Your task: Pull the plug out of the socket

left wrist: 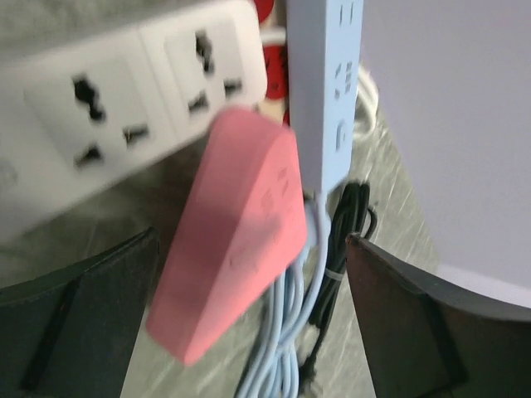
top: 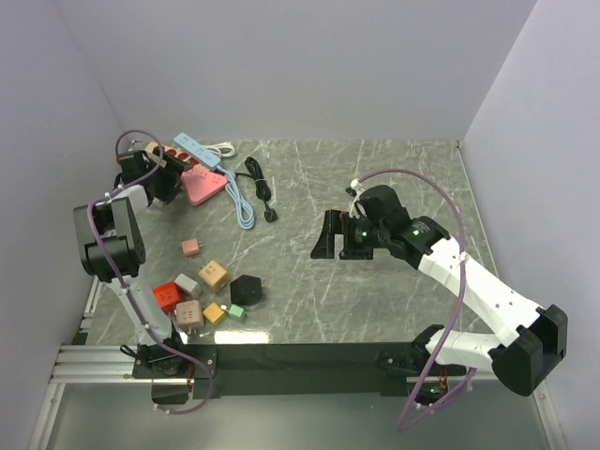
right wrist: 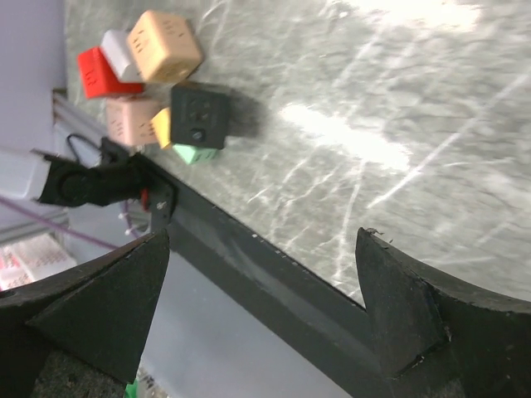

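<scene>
My left gripper (left wrist: 251,240) hangs open at the back left of the table over a cluster of power strips. Between its fingers lies a pink socket block (left wrist: 241,232), not gripped. Beside it are a white socket strip (left wrist: 124,108) with bare outlets and a light blue strip (left wrist: 332,83). A black cable (top: 258,183) ends in a black plug (top: 272,214) lying loose on the marble. In the top view the left gripper (top: 167,180) sits next to the pink block (top: 202,183). My right gripper (top: 337,239) is open and empty mid-table.
Several coloured adapter cubes (top: 211,291) lie near the front left; the right wrist view shows them (right wrist: 166,50) beside the table's black front rail (right wrist: 274,274). A coiled light blue cable (left wrist: 290,332) and a white cable (top: 225,150) lie by the strips. Grey walls enclose the table.
</scene>
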Controlling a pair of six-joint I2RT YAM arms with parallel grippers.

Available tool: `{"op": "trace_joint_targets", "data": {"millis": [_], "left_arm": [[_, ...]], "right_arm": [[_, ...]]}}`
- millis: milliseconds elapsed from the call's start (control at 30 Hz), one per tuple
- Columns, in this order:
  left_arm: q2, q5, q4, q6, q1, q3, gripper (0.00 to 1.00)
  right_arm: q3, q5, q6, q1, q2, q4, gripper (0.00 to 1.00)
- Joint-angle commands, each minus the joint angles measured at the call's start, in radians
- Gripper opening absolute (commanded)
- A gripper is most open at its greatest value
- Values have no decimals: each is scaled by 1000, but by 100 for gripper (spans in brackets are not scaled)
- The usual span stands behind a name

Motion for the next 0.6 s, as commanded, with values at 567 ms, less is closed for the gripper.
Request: {"op": "trace_joint_targets", "data": {"millis": [567], "left_arm": [[-776, 61, -473, 258, -110, -231, 99]], "right_arm": [[-39, 319, 14, -74, -286, -39, 100]]}}
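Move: From the open left hand the released pink socket lies about 3 cm ahead, 7 cm right and 5 below; the blue socket is some 14 ahead, 6 right, the blue cord 4 back, 17 right, the small pink plug 20 back, 4 right. From the right hand the black plug is about 4 cm back, 22 left, 16 below, the green plug 12 back, 25 left, and the pink socket roughly 34 ahead, 35 left. Draw the empty left gripper back from the pink socket and lift it, about 14 cm each way, swinging some 8 cm right with a slight clockwise turn. Meanwhile carry the right gripper about 6 cm right, farther from the black plug, rising a little and turning some 15 degrees clockwise as its fingers tip up. Keep both grippers wide open, touching nothing. ##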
